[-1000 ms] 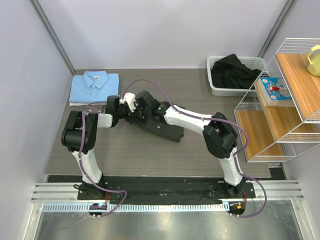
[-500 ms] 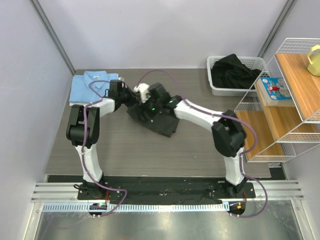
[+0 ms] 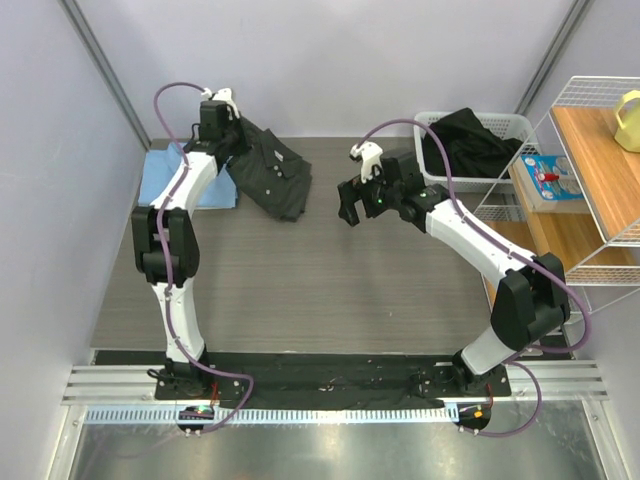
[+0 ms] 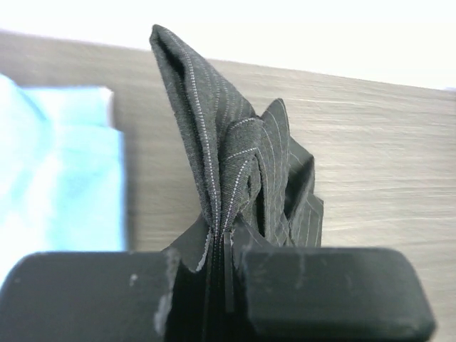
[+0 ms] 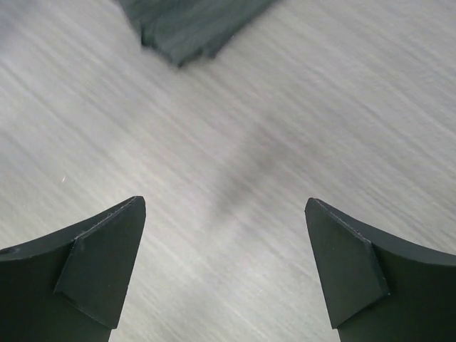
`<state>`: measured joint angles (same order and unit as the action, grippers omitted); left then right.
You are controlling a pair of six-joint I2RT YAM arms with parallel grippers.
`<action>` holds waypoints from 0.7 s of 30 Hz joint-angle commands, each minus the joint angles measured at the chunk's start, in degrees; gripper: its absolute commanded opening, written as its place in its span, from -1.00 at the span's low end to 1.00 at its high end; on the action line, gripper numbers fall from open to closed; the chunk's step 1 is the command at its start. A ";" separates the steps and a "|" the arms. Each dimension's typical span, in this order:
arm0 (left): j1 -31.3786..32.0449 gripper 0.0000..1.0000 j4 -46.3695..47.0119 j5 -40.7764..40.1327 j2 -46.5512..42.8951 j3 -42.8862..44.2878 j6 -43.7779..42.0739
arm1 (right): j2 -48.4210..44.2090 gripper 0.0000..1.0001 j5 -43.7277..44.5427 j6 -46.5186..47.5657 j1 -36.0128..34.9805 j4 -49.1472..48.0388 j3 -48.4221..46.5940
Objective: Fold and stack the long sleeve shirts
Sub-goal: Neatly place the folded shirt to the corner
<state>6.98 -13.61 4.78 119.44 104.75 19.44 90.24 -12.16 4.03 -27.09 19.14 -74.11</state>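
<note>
The black pinstriped long sleeve shirt [image 3: 272, 172] lies folded at the back left, its left edge lifted and overlapping the folded light blue shirt [image 3: 158, 182]. My left gripper [image 3: 232, 138] is shut on that lifted edge. In the left wrist view the striped cloth [image 4: 228, 164] rises in a bunch from the closed jaws, and the blue shirt [image 4: 57, 164] lies to the left. My right gripper [image 3: 347, 205] hangs open over bare table right of the black shirt. In the right wrist view it [image 5: 224, 214] holds nothing, and a corner of the dark shirt [image 5: 192, 25] shows at the top.
A white basket [image 3: 432, 178] with dark clothing in it stands at the back right. A wire shelf [image 3: 560, 210] with wooden boards lines the right side, with a small box and a yellow object on it. Walls close the left and back.
My left gripper closed on the black shirt and carried it from mid-table to the back left, against the blue shirt. My right gripper let go, opened and drew back right.
</note>
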 commanded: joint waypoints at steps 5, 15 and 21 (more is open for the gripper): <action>-0.48 -1.00 -3.01 -5.92 -2.45 5.29 -14.16 | -2.79 0.99 0.21 0.89 -0.51 0.99 1.77; -1.71 -1.00 -4.24 -7.32 -5.18 7.23 -18.30 | -3.22 0.99 -0.41 0.71 -0.51 1.17 2.56; -2.32 -1.00 -3.62 -8.55 -7.11 6.96 -17.77 | -3.66 1.00 -0.32 0.80 -0.51 1.34 2.56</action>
<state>5.50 -19.20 -1.63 118.26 109.01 2.52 89.60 -12.19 4.38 -27.64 21.28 -71.44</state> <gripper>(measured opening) 0.022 0.996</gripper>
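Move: The left hand already grips the dark shirt, which hangs slantwise beneath, its body some 10 cm to the hand's right, 4 cm back and 8 cm lower. The blue shirt stack it is bound for lies centred about 17 cm to the hand's left, 2 cm nearer the base and 14 cm below. From the open right hand, the blue stack is roughly 49 cm left, 19 cm ahead and 15 cm down. Keeping its fingers shut on the gathered end of the dark shirt, the left hand carries it leftward about 5 cm towards the blue stack, rising some 2 cm and rolling nearly 20 degrees so that its left side comes up, with no net reach forward. The right hand, fingers still wide open and touching nothing, eases back and down by roughly 2 cm each way. ##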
